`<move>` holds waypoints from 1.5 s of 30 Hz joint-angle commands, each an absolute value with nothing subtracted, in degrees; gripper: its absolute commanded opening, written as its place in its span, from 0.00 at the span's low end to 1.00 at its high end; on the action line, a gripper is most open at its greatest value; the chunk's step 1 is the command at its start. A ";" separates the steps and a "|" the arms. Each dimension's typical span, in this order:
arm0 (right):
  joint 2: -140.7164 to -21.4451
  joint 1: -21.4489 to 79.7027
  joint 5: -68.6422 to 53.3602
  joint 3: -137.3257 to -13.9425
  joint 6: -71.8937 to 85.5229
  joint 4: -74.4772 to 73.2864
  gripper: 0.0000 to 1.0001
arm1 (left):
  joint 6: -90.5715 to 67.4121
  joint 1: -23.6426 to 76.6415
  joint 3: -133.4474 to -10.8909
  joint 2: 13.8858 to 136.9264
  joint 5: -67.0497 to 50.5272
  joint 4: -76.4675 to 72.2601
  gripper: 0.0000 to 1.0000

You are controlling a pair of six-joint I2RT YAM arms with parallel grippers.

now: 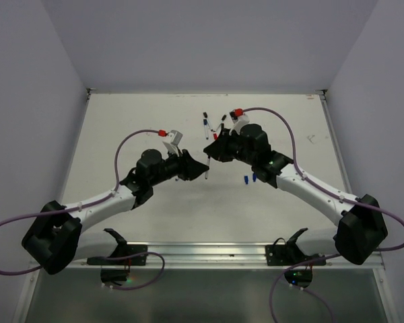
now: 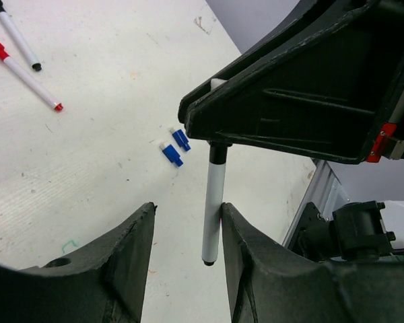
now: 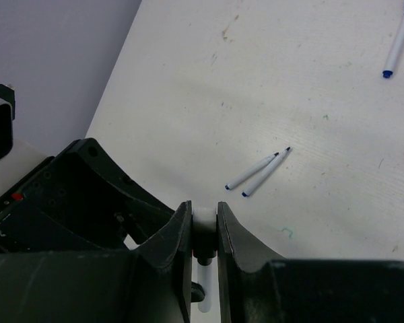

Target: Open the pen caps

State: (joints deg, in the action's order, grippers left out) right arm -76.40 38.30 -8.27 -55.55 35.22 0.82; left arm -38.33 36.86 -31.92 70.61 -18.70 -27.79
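Note:
A white pen hangs upright over the table. My right gripper is shut on its top end, where a black pen cap shows just under the jaws. My left gripper is open around the lower barrel; the barrel touches the right finger, with a wide gap to the left one. Two loose blue pen caps lie side by side on the table beyond. From above, both grippers meet mid-table, left gripper and right gripper, with the blue caps to their right.
Two uncapped white pens with blue tips lie together on the table. Further pens lie at the back, a black-tipped one and a red one. Several pens lie behind the grippers. Walls enclose the table's left, back and right.

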 commanded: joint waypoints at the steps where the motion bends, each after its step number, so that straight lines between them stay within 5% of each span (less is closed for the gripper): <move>1: -73.21 38.41 -6.24 -55.20 38.41 3.08 0.00 | -37.35 37.44 -31.73 69.96 -16.70 -30.06 0.47; 13: -73.92 38.41 -7.03 -55.11 39.29 4.39 0.00 | -38.58 39.81 -34.01 74.36 -20.30 -33.84 0.40; 14: -73.74 38.41 -7.21 -55.02 39.46 4.66 0.00 | -38.58 39.81 -34.10 74.44 -20.74 -33.75 0.36; 15: -73.65 38.41 -7.29 -54.85 39.46 4.83 0.00 | -38.67 39.81 -34.10 74.53 -21.09 -34.01 0.18; 18: -73.48 38.41 -8.00 -54.67 39.20 5.18 0.00 | -38.94 39.55 -34.36 74.88 -24.42 -35.85 0.00; 24: -71.54 37.62 -14.13 -51.60 34.72 11.15 0.00 | -45.78 36.13 -34.54 75.85 -40.41 -49.02 0.00; 33: -70.14 31.03 -42.68 -44.65 42.44 35.57 0.00 | -69.77 32.61 -32.17 78.83 -57.57 -96.55 0.00; 37: -69.79 30.85 -44.03 -45.09 42.19 34.19 0.00 | -67.51 32.52 -33.05 77.96 -56.34 -87.04 0.00; 39: -69.61 30.76 -43.77 -44.83 42.27 34.02 0.00 | -59.89 32.08 -33.39 75.00 -49.96 -74.96 0.00; 40: -69.35 30.85 -41.59 -45.09 41.06 32.80 0.00 | -50.02 31.65 -34.36 72.62 -44.01 -47.91 0.00; 43: -68.82 31.28 -30.13 -47.72 35.09 21.56 0.00 | -37.14 36.78 -41.46 63.56 6.39 -13.85 0.00; 45: -69.43 34.00 -21.05 -52.28 30.09 9.27 0.00 | -35.17 42.16 -44.20 61.79 19.55 -4.09 0.00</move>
State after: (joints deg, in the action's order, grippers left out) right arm -69.54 30.65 -29.26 -48.10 39.83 26.11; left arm -46.02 38.37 -36.69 66.57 -24.38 -29.30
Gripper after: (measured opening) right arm 0.176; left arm 0.068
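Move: Just to the left hand's right, about 2 cm, hangs the black-capped pen, held by its cap in the right hand; its middle lies some 1 cm ahead and 2 cm above the left hand, and 3 cm back, 3 cm below the right. On the table 17 cm below the left hand, the blue caps lie roughly 6 cm ahead and 16–19 cm right, the uncapped pens 9 cm ahead and 8 cm left. The red-capped pen is 16 cm ahead, 4 cm right and 22 cm below the right hand. Reaching right and slightly back, about 3 cm in all, the left hand closes its fingers on the lower barrel while the right keeps its pinch on the cap. Both then lift together some 8–9 cm, drawing back about 5 cm and tilting, before swinging forward again with the pen between them; the left turns clockwise some 30 degrees and mostly back. ##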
